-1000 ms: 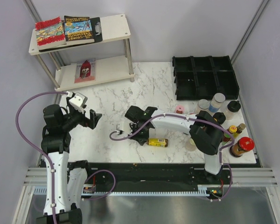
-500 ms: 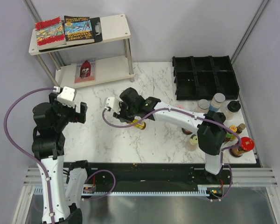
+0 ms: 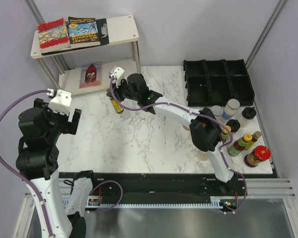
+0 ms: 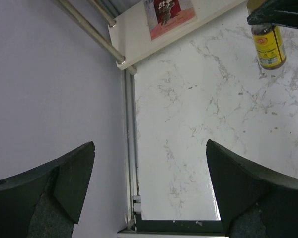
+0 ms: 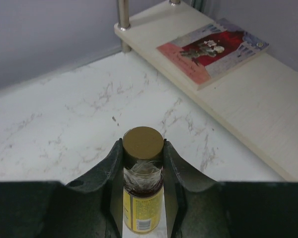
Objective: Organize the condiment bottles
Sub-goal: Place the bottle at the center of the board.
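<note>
My right gripper (image 3: pixel 119 94) reaches far left and is shut on the neck of a small yellow-labelled bottle (image 3: pixel 118 105) with a gold-brown cap. It holds the bottle over the marble just in front of the lower shelf. In the right wrist view both fingers (image 5: pixel 114 163) clamp the bottle (image 5: pixel 141 210) just under its cap. The bottle also shows in the left wrist view (image 4: pixel 268 44). My left gripper (image 3: pixel 72 122) is open and empty at the table's left edge, jaws wide apart (image 4: pixel 149 148). Several other bottles and jars (image 3: pixel 238 131) stand at the right edge.
A black compartmented tray (image 3: pixel 218 82) sits at the back right. A cream two-level shelf (image 3: pixel 114 69) stands at the back left, with books on top and a red book (image 3: pixel 91 73) on the lower board, which also shows in the right wrist view (image 5: pixel 211 49).
My right gripper has carried the yellow-labelled bottle from the table's middle to the far left, up to the shelf. My left arm has pulled back to the left.
</note>
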Robot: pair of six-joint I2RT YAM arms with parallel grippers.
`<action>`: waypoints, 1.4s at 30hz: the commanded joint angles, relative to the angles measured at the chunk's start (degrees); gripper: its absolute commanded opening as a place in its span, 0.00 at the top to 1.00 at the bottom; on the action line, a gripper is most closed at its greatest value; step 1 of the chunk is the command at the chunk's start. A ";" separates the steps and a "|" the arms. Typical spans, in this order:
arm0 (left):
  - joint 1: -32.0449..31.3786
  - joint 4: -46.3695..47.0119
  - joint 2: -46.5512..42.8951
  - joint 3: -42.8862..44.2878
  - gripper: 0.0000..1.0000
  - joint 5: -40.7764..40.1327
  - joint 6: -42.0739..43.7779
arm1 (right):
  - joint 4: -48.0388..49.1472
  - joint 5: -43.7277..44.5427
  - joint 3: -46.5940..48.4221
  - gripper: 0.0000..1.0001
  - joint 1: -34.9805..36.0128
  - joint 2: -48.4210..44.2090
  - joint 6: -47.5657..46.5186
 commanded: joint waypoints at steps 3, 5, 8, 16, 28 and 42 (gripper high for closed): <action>0.33 -9.80 1.99 7.56 0.01 -4.51 3.11 | 29.24 -1.46 4.47 1.00 -0.74 8.45 11.82; 0.24 -10.60 1.99 7.74 0.01 -4.51 2.49 | 31.35 -1.20 9.12 1.00 -0.74 12.85 12.35; 0.33 -12.27 1.81 7.48 0.01 -4.51 1.88 | 32.58 -1.46 17.64 1.00 -0.65 19.17 14.20; 0.24 -12.80 0.67 6.07 0.01 -5.39 0.73 | 36.19 -4.71 22.94 1.00 3.38 25.52 11.05; 0.24 -13.33 -2.67 5.63 0.01 -1.79 -0.15 | 36.54 -5.85 21.97 1.00 8.66 27.19 1.82; 0.16 -14.73 -5.04 5.46 0.01 -0.38 -0.59 | 34.17 -6.56 19.16 1.00 10.42 27.63 -1.27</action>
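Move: The right hand holds the yellow-labelled bottle by its neck; the open marble patch it goes over lies about 15 cm to its left, 6 cm nearer the base and some 24 cm below. The middle of the lower shelf board is about 18 cm ahead, 6 cm left and 16 cm below, its book about 18 cm ahead and 12 cm left, its left front corner about 8 cm ahead and 25 cm left. From the left hand that patch lies roughly 13 cm ahead, 6 cm right, 36 cm below. Keeping its pinch on the bottle's neck just under the cap, the right hand swings about 15 cm to its left in front of the shelf, first reaching some 5 cm forward and sinking 4 cm, then drawing back about 11 cm and easing a little lower at the end over the open marble patch, while the fingers come up to about level and swing some 15 degrees counter-clockwise to point left. Meanwhile the empty left hand, fingers still wide open, backs off about 6 cm towards its base. ##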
